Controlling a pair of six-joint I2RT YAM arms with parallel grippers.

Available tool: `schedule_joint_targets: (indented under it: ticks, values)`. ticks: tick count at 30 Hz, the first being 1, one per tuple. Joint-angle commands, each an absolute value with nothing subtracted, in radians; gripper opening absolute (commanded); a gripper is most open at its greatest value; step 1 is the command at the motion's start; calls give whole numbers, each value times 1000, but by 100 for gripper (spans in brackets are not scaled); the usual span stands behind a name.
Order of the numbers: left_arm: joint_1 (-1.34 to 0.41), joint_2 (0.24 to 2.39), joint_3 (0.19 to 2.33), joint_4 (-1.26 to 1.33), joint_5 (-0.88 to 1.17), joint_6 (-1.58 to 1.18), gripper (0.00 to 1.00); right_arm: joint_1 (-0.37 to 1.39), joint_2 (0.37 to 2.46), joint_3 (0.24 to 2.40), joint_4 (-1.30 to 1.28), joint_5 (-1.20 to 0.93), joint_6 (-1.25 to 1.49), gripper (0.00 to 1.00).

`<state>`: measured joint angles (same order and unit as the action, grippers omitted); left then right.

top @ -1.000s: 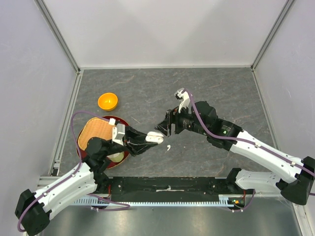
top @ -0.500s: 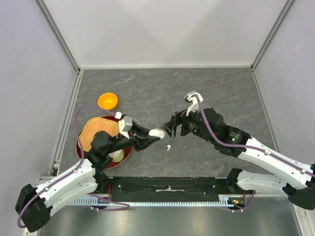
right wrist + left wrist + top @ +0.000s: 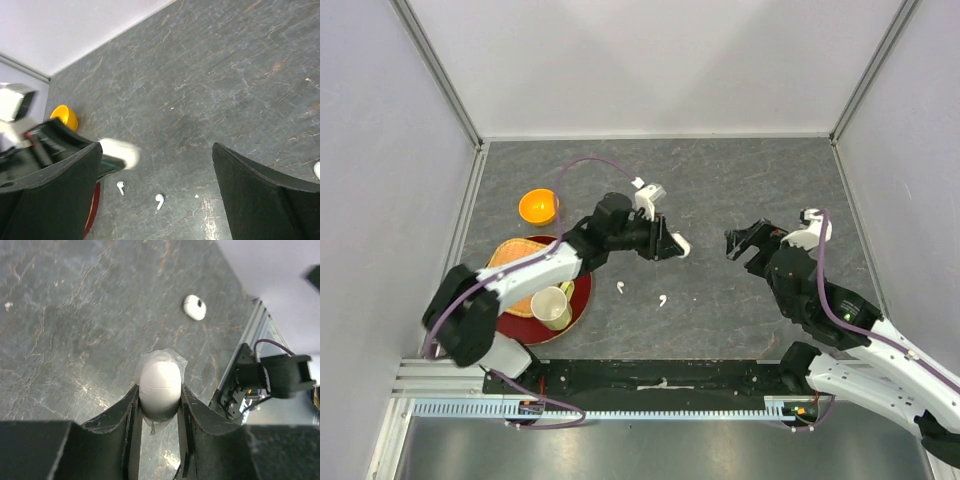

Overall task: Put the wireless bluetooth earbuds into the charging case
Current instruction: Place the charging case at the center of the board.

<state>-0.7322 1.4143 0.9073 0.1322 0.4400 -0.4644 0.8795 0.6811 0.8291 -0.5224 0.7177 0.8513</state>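
Observation:
My left gripper [image 3: 670, 244] is shut on a white oval charging case [image 3: 159, 385], which shows a seam and a scrap of clear film. The case [image 3: 681, 247] hangs above the middle of the table. Two white earbuds lie loose on the dark stone top, nearer my base than the left gripper is: one on the left, the other [image 3: 662, 299] just to the right of that earbud. The right wrist view shows both earbuds too, the first [image 3: 120, 187] to the left of the second [image 3: 159, 201]. My right gripper [image 3: 744, 241] stands wide open and empty, to the right of the case. A small white thing with a dark spot [image 3: 194, 307] lies farther off on the table.
An orange bowl [image 3: 539, 206] sits at the left. A red round tray [image 3: 582, 298] in front of it holds a woven mat [image 3: 516, 265] and a pale cup [image 3: 552, 307]. Grey walls close in the table on three sides.
My left arm has swung forward and to the right with the case. My right gripper has drawn back to the right and opened wider. A second earbud now shows on the table.

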Motion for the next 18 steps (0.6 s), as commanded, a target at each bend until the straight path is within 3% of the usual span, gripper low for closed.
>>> schedule_joint_targets:
  ticks: [1, 7, 18]
  values:
    - [-729, 1602, 1035, 83, 443, -598, 2, 876, 647, 830, -592, 796, 893, 98]
    - [-730, 1805, 1134, 118, 420, -644, 2, 874, 635, 828, -597, 770, 873, 98]
    - [-730, 1947, 1183, 121, 348, -704, 6, 874, 657, 825, -597, 736, 842, 98]
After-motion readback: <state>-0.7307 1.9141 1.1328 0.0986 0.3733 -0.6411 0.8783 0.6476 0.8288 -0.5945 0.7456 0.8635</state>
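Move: The left hand holds the charging case; the centre of the board, where it is going, lies about 6 cm ahead, 5 cm to the right and some 18 cm below. One loose earbud lies about 3 cm back and 2 cm left of that hand, the other level with it and 11 cm left, both about 19 cm down. From the right hand the spot is about 8 cm ahead, 8 cm left, 26 cm down. The left hand lowers the still-gripped charging case about 13 cm, with 5 forward, towards the board's centre, rolling 20 degrees. ##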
